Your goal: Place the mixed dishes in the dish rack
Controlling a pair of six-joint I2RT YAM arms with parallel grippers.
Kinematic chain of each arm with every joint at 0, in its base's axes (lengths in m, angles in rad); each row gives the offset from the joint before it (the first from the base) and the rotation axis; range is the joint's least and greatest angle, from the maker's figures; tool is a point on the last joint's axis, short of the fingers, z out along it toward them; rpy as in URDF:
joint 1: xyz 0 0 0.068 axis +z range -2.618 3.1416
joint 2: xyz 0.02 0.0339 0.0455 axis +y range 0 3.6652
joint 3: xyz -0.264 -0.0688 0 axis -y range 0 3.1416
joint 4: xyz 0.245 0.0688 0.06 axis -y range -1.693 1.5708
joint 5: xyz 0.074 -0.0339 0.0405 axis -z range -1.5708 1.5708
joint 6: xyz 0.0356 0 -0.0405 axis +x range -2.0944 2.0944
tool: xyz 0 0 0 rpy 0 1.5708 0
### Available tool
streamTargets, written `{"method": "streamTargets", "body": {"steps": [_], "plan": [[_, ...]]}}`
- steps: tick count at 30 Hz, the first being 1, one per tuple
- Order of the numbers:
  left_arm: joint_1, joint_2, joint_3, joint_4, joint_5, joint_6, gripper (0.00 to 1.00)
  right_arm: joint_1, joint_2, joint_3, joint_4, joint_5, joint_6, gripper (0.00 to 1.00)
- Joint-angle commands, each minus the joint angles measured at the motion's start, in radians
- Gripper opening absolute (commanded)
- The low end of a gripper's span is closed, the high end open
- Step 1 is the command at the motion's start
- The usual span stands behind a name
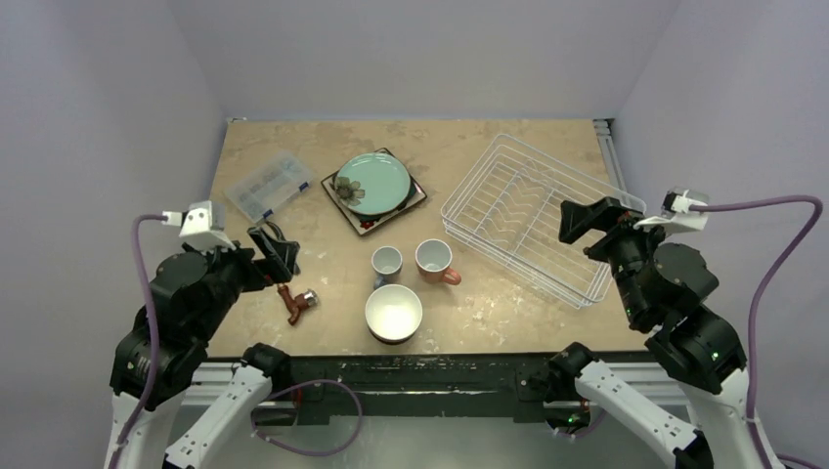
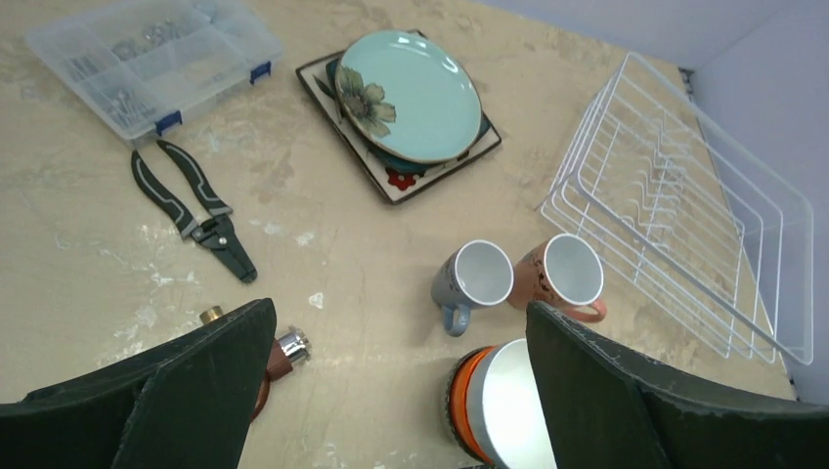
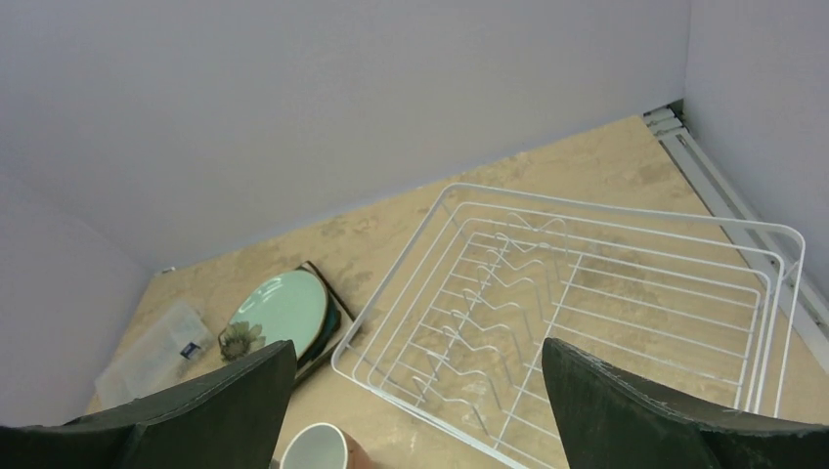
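Note:
The round teal plate point(image 1: 374, 181) point(image 2: 411, 93) point(image 3: 283, 308) lies on the square flower-patterned plate point(image 1: 367, 226) point(image 2: 391, 182) at the back middle. Side by side at the centre stand the pale blue mug point(image 1: 387, 262) point(image 2: 474, 278) and the pink mug point(image 1: 434, 259) point(image 2: 567, 274) point(image 3: 318, 449). Nearer the front, a white bowl point(image 1: 393, 313) point(image 2: 508, 401) is nested in an orange and a dark one. The white wire dish rack point(image 1: 472, 174) point(image 2: 585, 129) point(image 3: 390, 276) sits empty at the right. My left gripper point(image 1: 277, 252) point(image 2: 399, 318) hovers open left of the bowls. My right gripper point(image 1: 587, 220) point(image 3: 418, 352) hangs open over the rack's right side.
A clear compartment box point(image 1: 267, 185) point(image 2: 147, 59) point(image 3: 152, 347) lies at the back left, with black-handled pliers point(image 2: 191, 210) beside it. A small brown and metal piece point(image 1: 296, 303) point(image 2: 283, 352) lies under my left gripper. Walls close the table at the back and sides.

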Motion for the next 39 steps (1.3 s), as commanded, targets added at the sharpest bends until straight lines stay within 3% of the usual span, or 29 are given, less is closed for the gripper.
{"method": "streamTargets", "body": {"steps": [1,9,14,22,26,31,39], "plan": [[0.007,0.062,0.001,-0.039,0.134,0.034,0.98,-0.003,0.018,-0.039,0.015,-0.013,0.032,0.99],[0.006,0.126,-0.102,-0.011,0.352,0.051,0.92,-0.002,0.068,-0.108,0.041,-0.053,0.050,0.99],[0.006,0.161,-0.185,0.007,0.476,0.051,0.83,-0.003,0.097,-0.160,0.023,-0.038,0.117,0.99],[-0.056,0.204,-0.264,0.035,0.521,0.029,0.74,-0.003,0.148,-0.208,0.103,-0.202,0.122,0.98],[-0.153,0.278,-0.272,0.054,0.400,-0.022,0.65,-0.002,0.201,-0.231,0.170,-0.351,0.098,0.98],[-0.392,0.430,-0.212,0.013,0.071,-0.115,0.62,-0.003,0.271,-0.259,0.204,-0.457,0.093,0.98],[-0.572,0.647,-0.118,-0.010,-0.133,-0.177,0.45,-0.003,0.259,-0.290,0.219,-0.479,0.103,0.98]]}}
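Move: The stacked bowls stand about 20 cm right of the left hand, 2 cm ahead and 28 cm below; the grey mug is some 13 cm ahead, 17 cm right, and the orange mug about 15 cm ahead, 28 cm right, both similarly low. From the right hand the orange mug lies about 11 cm ahead, 25 cm left and 36 cm below, the grey mug 11 cm farther left of it; the rack sits 18 cm ahead, 3 cm right. The bowl stack is approached at its left side by the left hand, which sinks nearly 20 cm while going right, tipping its fingers steeply down, turning clockwise and closing to half open. Towards the orange mug comes the right hand, down and left with a little forward, pitching down and turning counter-clockwise some 25 degrees, fingers wide open; neither hand grips anything. ##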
